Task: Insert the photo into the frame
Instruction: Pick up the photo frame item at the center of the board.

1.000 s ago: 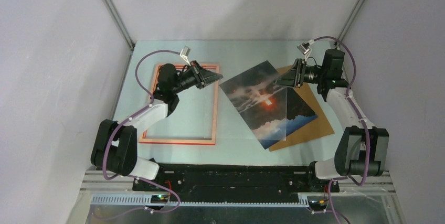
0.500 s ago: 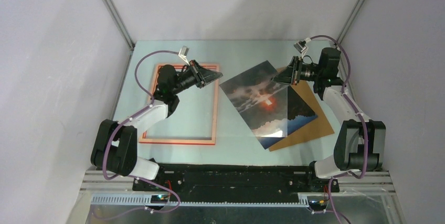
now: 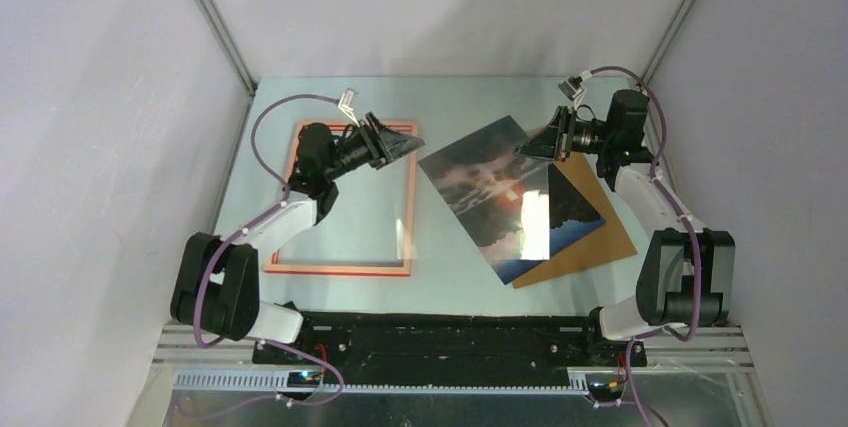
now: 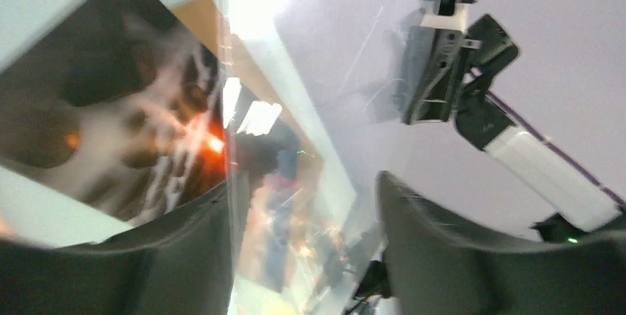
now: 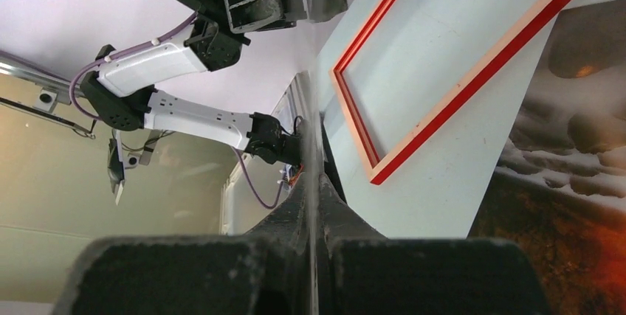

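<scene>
The photo [image 3: 480,182] lies tilted on the table, right of centre, partly on a brown board. The red frame [image 3: 340,269] lies flat at the left with nothing inside it. A clear pane [image 3: 535,222] is held level above the table, spanning from one gripper to the other. My right gripper [image 3: 537,145] is shut on the pane's right edge; in the right wrist view the sheet's thin edge [image 5: 310,108] runs between the closed gripper [image 5: 313,186]. My left gripper [image 3: 405,139] is open, and the pane's edge [image 4: 230,204] rests against one finger [image 4: 184,248].
The brown backing board [image 3: 600,237] lies under the photo's right part, near the right arm. Grey walls close in the table at left, right and back. The black base rail [image 3: 440,332] runs along the near edge.
The left gripper has opened around the pane's edge. The right gripper has closed on the pane and drawn slightly back and left. Glare now shows on the pane.
</scene>
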Available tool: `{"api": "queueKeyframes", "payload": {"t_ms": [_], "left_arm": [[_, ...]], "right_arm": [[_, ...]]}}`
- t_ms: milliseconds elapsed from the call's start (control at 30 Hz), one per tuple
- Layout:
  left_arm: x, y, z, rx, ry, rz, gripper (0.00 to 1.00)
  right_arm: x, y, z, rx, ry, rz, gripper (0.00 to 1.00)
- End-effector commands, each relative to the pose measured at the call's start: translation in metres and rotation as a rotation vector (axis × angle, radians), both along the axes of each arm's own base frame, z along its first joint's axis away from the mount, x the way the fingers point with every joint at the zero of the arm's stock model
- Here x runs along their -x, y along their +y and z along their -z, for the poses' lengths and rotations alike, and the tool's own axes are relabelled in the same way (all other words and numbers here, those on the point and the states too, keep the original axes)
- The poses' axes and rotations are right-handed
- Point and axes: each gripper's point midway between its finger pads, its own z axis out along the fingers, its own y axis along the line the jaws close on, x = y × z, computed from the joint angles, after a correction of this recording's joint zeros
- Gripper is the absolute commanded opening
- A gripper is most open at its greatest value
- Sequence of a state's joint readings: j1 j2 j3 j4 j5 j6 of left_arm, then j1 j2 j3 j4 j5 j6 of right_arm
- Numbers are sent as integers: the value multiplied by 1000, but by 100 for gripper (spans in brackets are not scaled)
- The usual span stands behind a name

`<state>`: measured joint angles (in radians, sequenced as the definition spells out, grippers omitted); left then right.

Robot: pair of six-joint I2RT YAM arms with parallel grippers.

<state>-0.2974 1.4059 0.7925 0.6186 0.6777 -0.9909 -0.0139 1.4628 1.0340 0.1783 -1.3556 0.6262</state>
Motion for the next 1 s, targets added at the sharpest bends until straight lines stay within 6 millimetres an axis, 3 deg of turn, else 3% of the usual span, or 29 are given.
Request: {"api": "queueKeyframes", "payload": {"t_ms": [0,33,100,200,300,333,367,400,667,867,967], "left_arm": [[-7,15,-12,-93,-88,-26,81],[-11,20,-14,-115,-109,-36,90],[-15,28,-10,-153,-111,-48,98],[-19,46,-4,-209,-93,-78,99],[-31,78,-6,-324,-135,-164,100],[-27,87,10,-382,-62,-177,100],[-36,105,8,-460,-88,-234,100],[-31,116,21,-508,-25,-244,100],[-20,246,79,-956,241,-448,100],[-5,303,119,-1269,366,-455,99],[-5,315,140,-1342,421,-413,97]], "right_arm": [[8,3,-24,-11,-77,-11,0],[8,4,-26,-12,-78,-6,0],[4,4,-32,-23,-79,23,0],[-1,4,-38,-49,-54,56,0],[-4,11,-38,-55,-46,71,0],[-4,16,-37,-57,-36,63,0],[-6,17,-37,-60,-32,68,0],[-7,21,-36,-66,-23,61,0],[-16,50,-41,-121,20,41,0],[-19,76,-38,-127,42,7,0],[-17,87,-29,-123,67,-25,0]]}}
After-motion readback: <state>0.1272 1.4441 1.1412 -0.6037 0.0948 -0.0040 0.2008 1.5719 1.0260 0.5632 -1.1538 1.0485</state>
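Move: The frame's middle lies about 19 cm to the left of my left hand, level with it in reach and some 25 cm lower; from my right hand it is roughly 39 cm to the left and 2 cm farther out. My right fingers grip the clear sheet near its top, its middle some 8 cm to their left and 13 cm down. The photo lies almost straight below my right hand, 2 cm ahead; the brown board's middle is about 7 cm to the hand's right. My left hand, its fingers already parting around the clear sheet, opens fully, leaves the sheet and sweeps about 28 cm to the left, sinking some 12 cm over the frame while the wrist turns about 70 degrees until the fingers point down. My right hand keeps its pinch and carries the sheet roughly 7 cm left towards the frame, rising slightly first and then sinking back. ##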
